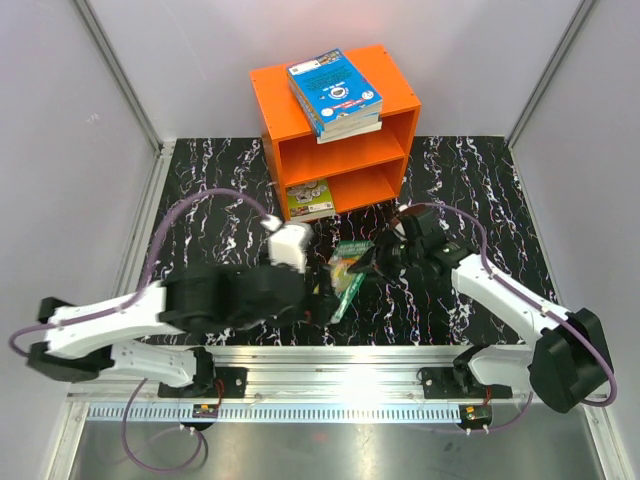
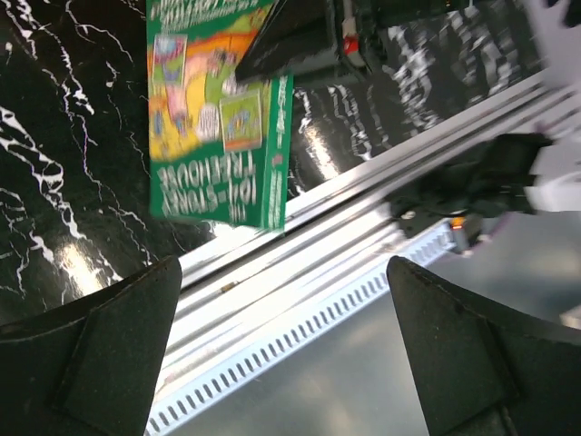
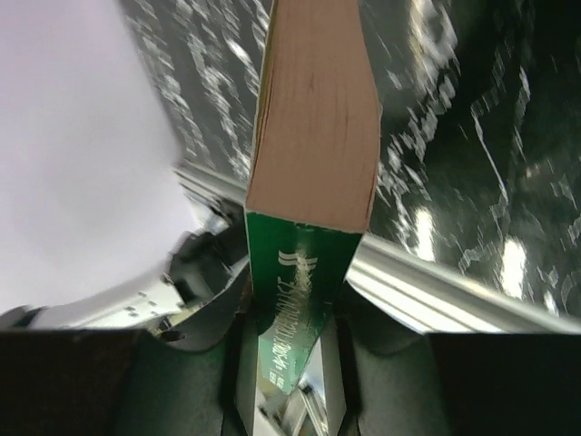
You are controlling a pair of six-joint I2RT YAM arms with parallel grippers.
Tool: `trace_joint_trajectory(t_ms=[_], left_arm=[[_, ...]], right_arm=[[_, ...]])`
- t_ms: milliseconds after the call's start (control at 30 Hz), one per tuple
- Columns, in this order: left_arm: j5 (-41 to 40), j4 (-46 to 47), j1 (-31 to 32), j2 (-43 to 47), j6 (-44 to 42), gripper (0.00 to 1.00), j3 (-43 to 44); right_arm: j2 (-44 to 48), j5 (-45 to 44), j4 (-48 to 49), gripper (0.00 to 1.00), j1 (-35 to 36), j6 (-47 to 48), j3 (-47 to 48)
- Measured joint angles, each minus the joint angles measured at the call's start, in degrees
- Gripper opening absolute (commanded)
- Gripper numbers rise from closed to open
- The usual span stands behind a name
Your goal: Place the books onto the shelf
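A green "Treehouse" book [image 1: 349, 277] hangs tilted above the black marbled table [image 1: 200, 190], between the two arms. My right gripper [image 1: 373, 262] is shut on it; in the right wrist view the fingers [image 3: 238, 313] press both covers, with the green spine [image 3: 295, 291] and page edge between them. My left gripper [image 1: 322, 298] is open just left of the book, and its fingers [image 2: 109, 345] have nothing between them. The left wrist view shows the book's cover [image 2: 218, 118] higher up. The orange shelf [image 1: 268, 110] carries a stack of blue books [image 1: 335, 92] on top and a green book [image 1: 308, 198] in its lower compartment.
An aluminium rail [image 1: 340, 362] with both arm bases runs along the near table edge. White walls [image 1: 70, 150] close in the left, right and back sides. The shelf stands at the back centre, and its upper compartment [image 1: 345, 150] shows no book.
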State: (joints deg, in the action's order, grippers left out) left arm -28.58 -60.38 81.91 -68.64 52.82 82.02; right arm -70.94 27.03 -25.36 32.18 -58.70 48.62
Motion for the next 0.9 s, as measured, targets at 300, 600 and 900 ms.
trace_joint_trajectory(t_ms=[300, 600, 900], left_arm=[[-2.71, -6.19, -0.11, 24.9, 10.71, 0.99, -11.04], [-3.43, -11.69, -0.11, 27.17, 19.08, 0.99, -13.03], [-4.72, -14.84, -0.11, 26.53, 25.07, 0.97, -13.05]], right_arm=[[-2.05, 3.98, 36.0, 0.0, -12.11, -8.7, -8.63], [-32.3, 9.03, 66.99, 0.0, -15.63, -20.09, -2.38], [-49.2, 12.81, 85.35, 0.0, -17.64, -29.79, 9.22]])
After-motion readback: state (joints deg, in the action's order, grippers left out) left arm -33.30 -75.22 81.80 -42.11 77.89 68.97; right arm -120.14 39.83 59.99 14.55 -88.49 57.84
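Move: The right hand already pinches the green book by its edge. The lower compartment it is bound for has its middle about 30 cm ahead, 4 cm left and 5 cm below. In that compartment lies the yellow-green book, roughly 29 cm ahead, 13 cm left and 9 cm below the hand; the book stack on the shelf top is some 33 cm ahead, 7 cm left and 28 cm above. From the open left hand the compartment lies about 41 cm ahead, 4 cm right and 17 cm below. Keeping its pinch on the green book, the right hand carries it forward about 25 cm into the mouth of the lower compartment, arching up some 4 cm and sinking back, while the wrist rolls nearly 40 degrees with its left side rising. The left hand, empty and still wide open, draws away about 12 cm to its left, turning some 20 degrees counter-clockwise. ##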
